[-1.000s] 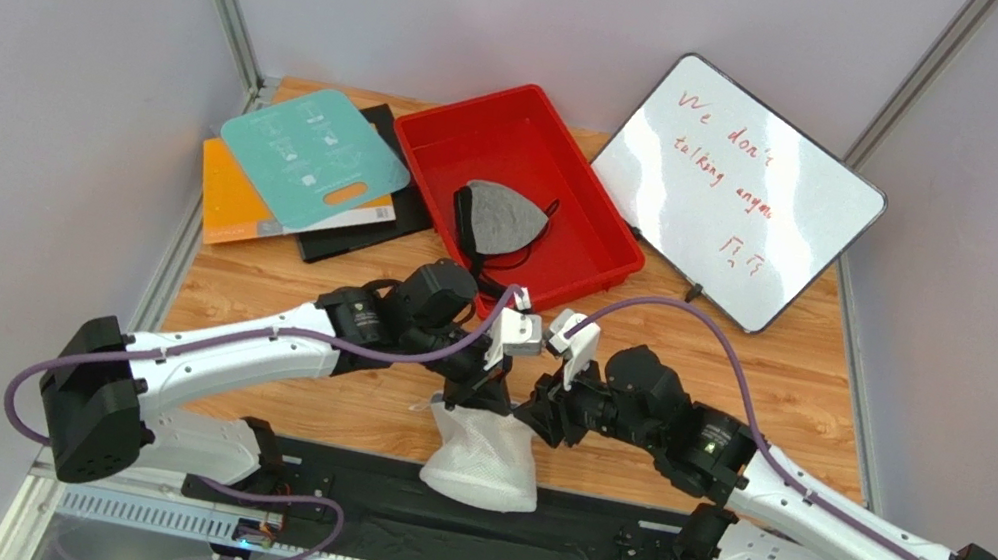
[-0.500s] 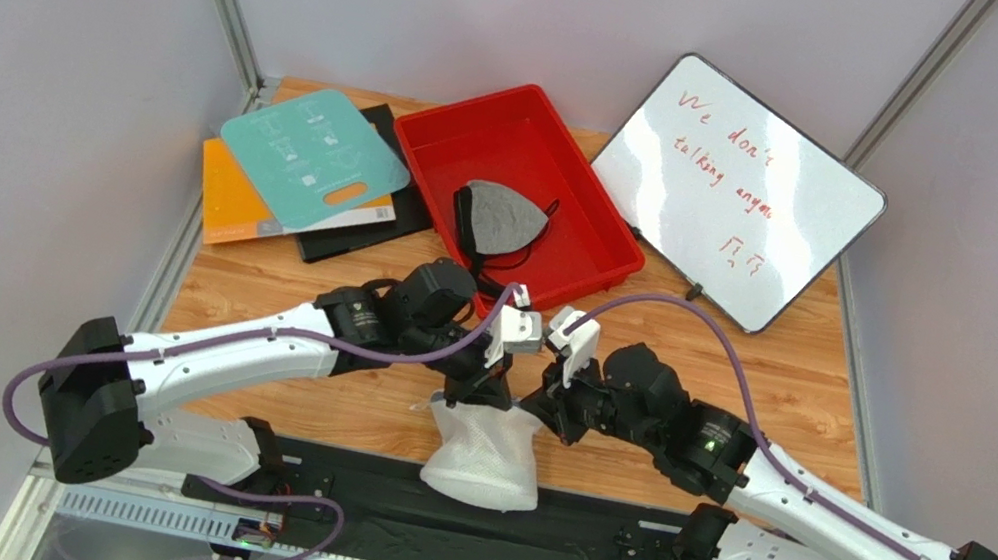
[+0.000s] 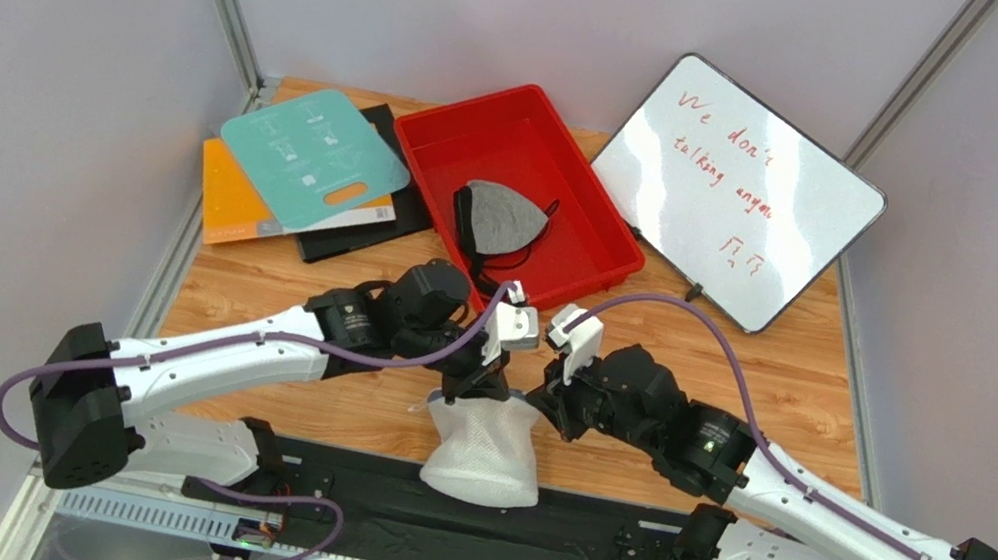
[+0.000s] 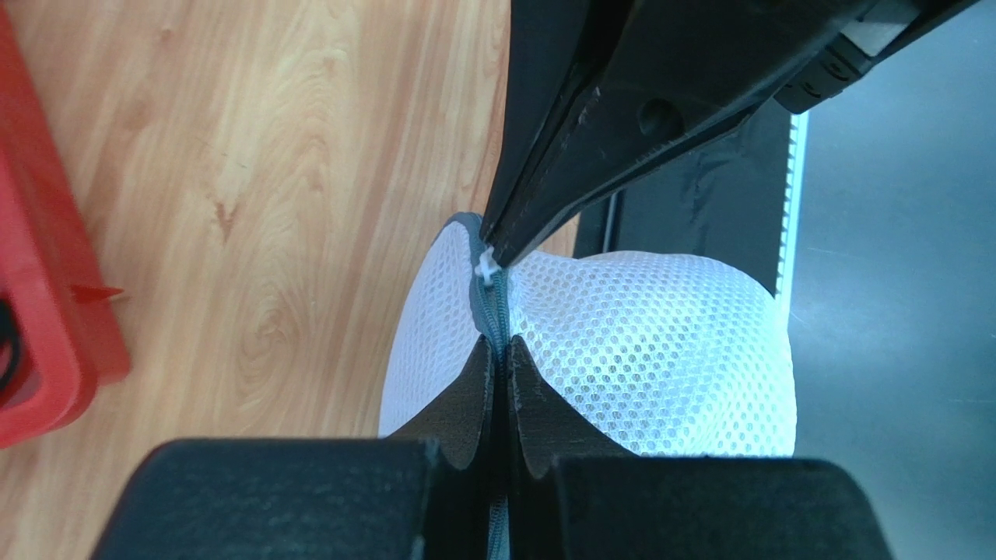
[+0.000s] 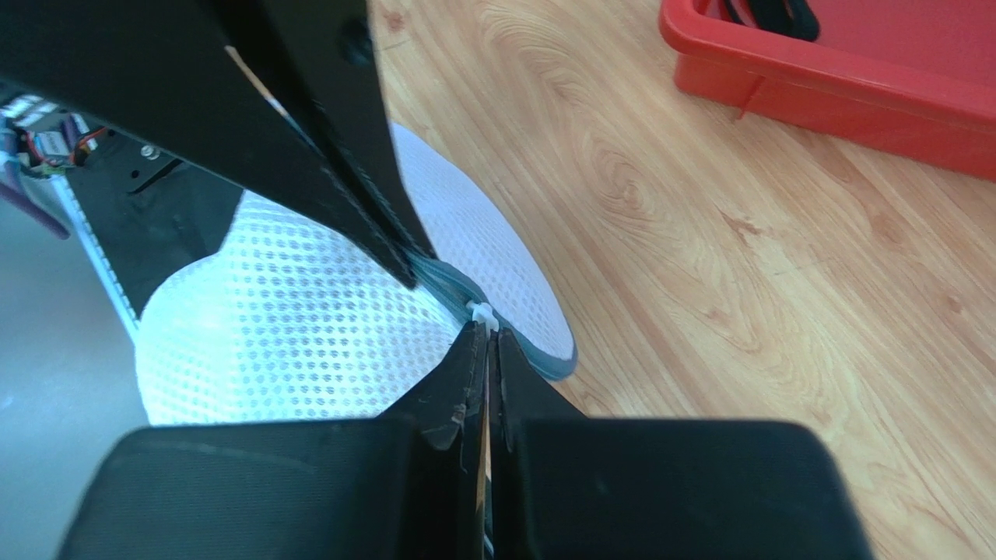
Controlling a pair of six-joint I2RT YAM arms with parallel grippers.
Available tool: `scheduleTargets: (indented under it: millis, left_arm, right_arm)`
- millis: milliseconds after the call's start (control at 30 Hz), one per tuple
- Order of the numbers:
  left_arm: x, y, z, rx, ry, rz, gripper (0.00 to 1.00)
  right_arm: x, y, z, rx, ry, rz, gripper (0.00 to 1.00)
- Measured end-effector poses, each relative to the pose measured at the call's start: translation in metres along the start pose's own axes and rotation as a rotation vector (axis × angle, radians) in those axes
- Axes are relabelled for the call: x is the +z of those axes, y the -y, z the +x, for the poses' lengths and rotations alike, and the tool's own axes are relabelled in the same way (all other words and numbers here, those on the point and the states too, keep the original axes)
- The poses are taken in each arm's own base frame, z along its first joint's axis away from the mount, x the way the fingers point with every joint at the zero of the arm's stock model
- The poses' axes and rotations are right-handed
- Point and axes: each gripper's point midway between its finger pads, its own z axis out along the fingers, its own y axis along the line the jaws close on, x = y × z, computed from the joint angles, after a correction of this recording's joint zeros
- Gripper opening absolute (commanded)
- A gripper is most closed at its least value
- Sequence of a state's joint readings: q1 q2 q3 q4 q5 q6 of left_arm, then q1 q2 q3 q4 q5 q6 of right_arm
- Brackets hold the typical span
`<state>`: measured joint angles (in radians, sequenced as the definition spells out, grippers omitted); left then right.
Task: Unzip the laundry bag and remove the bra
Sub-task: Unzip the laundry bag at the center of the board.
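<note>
The laundry bag (image 3: 485, 457), a white mesh pouch with a grey zipper band (image 4: 490, 306), sits at the table's near edge, its top lifted between both grippers. My left gripper (image 4: 498, 345) is shut on the zipper band. My right gripper (image 5: 486, 331) is shut with its tips pinching the small white zipper pull (image 5: 482, 314), a short way along the band from the left one. In the top view the left gripper (image 3: 468, 394) and right gripper (image 3: 532, 411) meet over the bag. The bra is in the red tray.
A red tray (image 3: 597, 224) behind the arms holds a grey bra with black straps (image 3: 501, 217). A whiteboard (image 3: 734, 190) leans at the back right. Teal (image 3: 314, 146) and orange (image 3: 224, 198) folders lie at the back left. A black mat (image 3: 334, 484) covers the near edge.
My right gripper has closed on the zipper pull. Both arms shifted slightly and the bag's top bunched up between them.
</note>
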<state>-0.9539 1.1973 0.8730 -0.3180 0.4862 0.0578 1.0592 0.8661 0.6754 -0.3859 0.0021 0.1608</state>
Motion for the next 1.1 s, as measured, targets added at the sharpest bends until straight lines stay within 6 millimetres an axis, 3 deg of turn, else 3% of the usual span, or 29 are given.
scheduleTargets:
  millis: [333, 433, 533, 600, 633, 900, 1100]
  left_arm:
    - [-0.02, -0.004, -0.007, 0.03, 0.059, -0.083, 0.0]
    - [-0.02, -0.004, -0.007, 0.03, 0.06, -0.088, 0.33]
    - [-0.02, -0.005, -0.008, 0.023, 0.064, -0.089, 0.5]
    - [-0.019, -0.004, -0.009, 0.022, 0.068, -0.084, 0.54]
    - [-0.018, -0.004, -0.01, 0.017, 0.068, -0.079, 0.63]
    - [-0.004, -0.004, -0.037, 0.029, 0.105, -0.028, 0.67]
    - [0.009, -0.008, -0.041, 0.034, 0.118, -0.01, 0.67]
  right_arm:
    - [-0.001, 0.015, 0.003, 0.014, -0.006, 0.09, 0.0]
    - [-0.002, 0.018, 0.002, 0.018, -0.006, 0.105, 0.0]
    - [-0.004, 0.018, 0.001, 0.02, -0.01, 0.111, 0.0]
    - [-0.006, 0.019, 0.001, 0.02, -0.016, 0.114, 0.0]
    - [-0.007, 0.019, 0.001, 0.02, -0.017, 0.114, 0.0]
    - [-0.018, 0.009, -0.019, 0.022, 0.036, 0.077, 0.0]
    - [-0.027, 0.001, -0.035, 0.02, 0.09, 0.045, 0.0]
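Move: Shut on the zipper pull, the right hand has it right at its fingertips, about 1 cm below the hand point. The left hand is still pinching the zip band, with the pull some 4 cm to its right, 1 cm ahead and about level. From the left hand, the laundry bag's body sags about 7 cm back and 6 cm below, straight behind it; the red box's middle is roughly 25 cm ahead, 1 cm left and 14 cm below. Drawing the hands slightly apart comes first: the left rises and goes left about 1.5 cm with the band pinched, the right eases forward and right with the pull. The left fingers then open wide, letting go of the band, and the hand moves right about 4 cm, slightly forward and up, along the zip towards the pull. The shut right hand lifts some 4.5 cm, keeping the pull. ##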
